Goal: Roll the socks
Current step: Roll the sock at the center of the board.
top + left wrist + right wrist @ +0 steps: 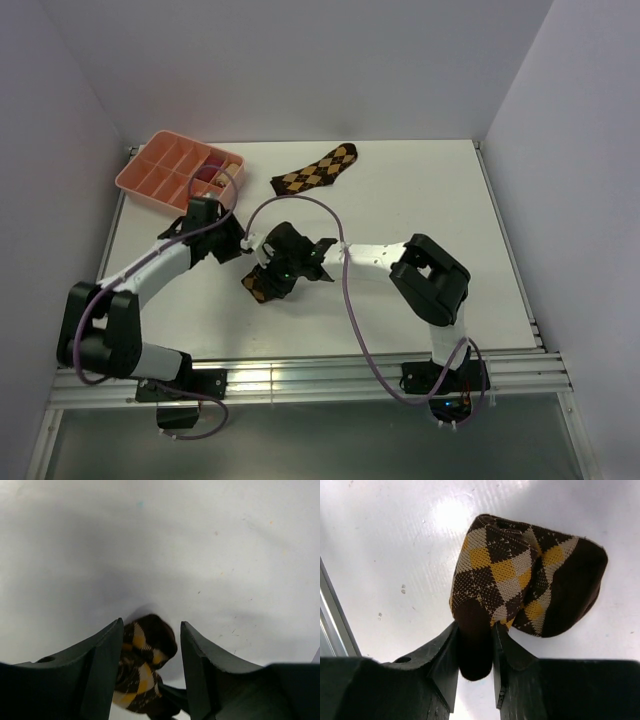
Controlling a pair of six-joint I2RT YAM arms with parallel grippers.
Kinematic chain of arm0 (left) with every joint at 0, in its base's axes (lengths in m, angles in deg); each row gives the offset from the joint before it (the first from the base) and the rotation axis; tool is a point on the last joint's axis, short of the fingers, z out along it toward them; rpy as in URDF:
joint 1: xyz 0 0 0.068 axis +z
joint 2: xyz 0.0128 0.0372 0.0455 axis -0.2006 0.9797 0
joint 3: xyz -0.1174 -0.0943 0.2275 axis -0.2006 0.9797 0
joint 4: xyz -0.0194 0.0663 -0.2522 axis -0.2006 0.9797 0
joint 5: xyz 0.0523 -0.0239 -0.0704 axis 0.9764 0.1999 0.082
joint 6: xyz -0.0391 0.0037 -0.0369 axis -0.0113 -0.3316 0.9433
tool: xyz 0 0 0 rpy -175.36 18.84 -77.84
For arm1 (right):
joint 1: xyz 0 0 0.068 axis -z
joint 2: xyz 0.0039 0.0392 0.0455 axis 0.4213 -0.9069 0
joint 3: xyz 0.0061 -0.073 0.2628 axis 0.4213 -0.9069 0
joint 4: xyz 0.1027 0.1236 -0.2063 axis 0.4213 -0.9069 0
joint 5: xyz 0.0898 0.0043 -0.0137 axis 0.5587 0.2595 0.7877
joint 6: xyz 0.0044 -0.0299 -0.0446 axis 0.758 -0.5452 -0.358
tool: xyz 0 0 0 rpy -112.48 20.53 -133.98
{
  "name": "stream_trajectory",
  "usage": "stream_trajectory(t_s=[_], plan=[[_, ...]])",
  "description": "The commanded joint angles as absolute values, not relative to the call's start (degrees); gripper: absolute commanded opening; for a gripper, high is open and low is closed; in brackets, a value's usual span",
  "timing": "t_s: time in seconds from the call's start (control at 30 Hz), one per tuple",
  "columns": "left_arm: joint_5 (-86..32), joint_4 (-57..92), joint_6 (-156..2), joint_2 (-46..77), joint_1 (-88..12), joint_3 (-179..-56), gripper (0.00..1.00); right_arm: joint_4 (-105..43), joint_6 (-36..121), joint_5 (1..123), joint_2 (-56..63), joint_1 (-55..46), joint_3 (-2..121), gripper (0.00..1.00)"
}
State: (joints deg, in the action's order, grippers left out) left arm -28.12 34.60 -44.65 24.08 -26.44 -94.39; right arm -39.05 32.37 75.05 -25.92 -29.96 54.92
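One argyle sock point(318, 170), dark brown with tan-orange diamonds, lies flat at the back of the table. The other sock point(258, 288) is bunched into a fold near the table's middle. My right gripper point(270, 278) is shut on it. In the right wrist view its jaws point(475, 627) pinch a plain dark brown end of this sock point(520, 575). My left gripper point(250, 243) is just behind that sock. In the left wrist view the left gripper point(151, 622) is open but not yet around the sock point(145, 660), with a gap at the right finger point(200, 670).
A pink compartment tray point(140, 175) stands at the back left and holds reddish and beige rolls point(215, 172). White walls close off the table at the back and both sides. A metal rail point(300, 375) runs along the near edge.
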Motion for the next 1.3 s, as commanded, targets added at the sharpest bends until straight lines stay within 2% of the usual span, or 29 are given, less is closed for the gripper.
stream_trajectory(t_s=[0.0,0.13,0.3,0.4,0.53,0.77,1.27], plan=[[-23.66,38.13,-38.95,16.17,-26.78,-89.6,0.55,-42.29,33.7,70.91,-25.27,-31.07,54.25,0.0],[-27.25,35.68,-33.85,8.28,-26.78,-79.77,0.55,-42.38,33.97,70.12,-25.18,-31.51,54.34,0.0],[-20.51,38.48,-30.15,-3.06,-26.25,-73.42,0.53,-42.29,34.23,69.59,-24.83,-31.6,54.17,0.0],[-20.67,38.05,-31.11,-5.72,-25.46,-71.66,0.53,-42.47,34.49,69.76,-24.74,-31.68,54.17,0.0],[-24.53,35.24,-31.73,-1.78,-25.37,-69.72,0.51,-41.77,34.93,69.68,-24.12,-31.86,53.47,0.0],[-28.39,27.6,-33.49,9.29,-25.37,-69.19,0.41,-41.32,35.37,69.15,-23.51,-31.86,53.11,0.0],[-38.86,16.25,-35.07,23.45,-25.81,-69.19,0.34,-35.44,41.43,71.26,-22.71,-31.6,53.64,0.0]])
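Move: Behind the left hand lies the sock being rolled, about 8 cm back, 4 cm to its right and 5 cm below. From that hand, the pink tray sits some 18 cm ahead and 16 cm left, and the spare sock about 20 cm ahead and 18 cm right. The right hand already pinches the near part of the sock, whose middle lies roughly 2 cm ahead and 3 cm left of it, slightly lower. Swinging back about 10 cm and a little left, the left hand sinks some 6 cm to table level, then comes forward and right 3–4 cm against the sock's left end. Its half-open fingers narrow and the wrist rolls about 15 degrees, left side down. The right hand keeps its pinch almost in place, turning slightly clockwise. ##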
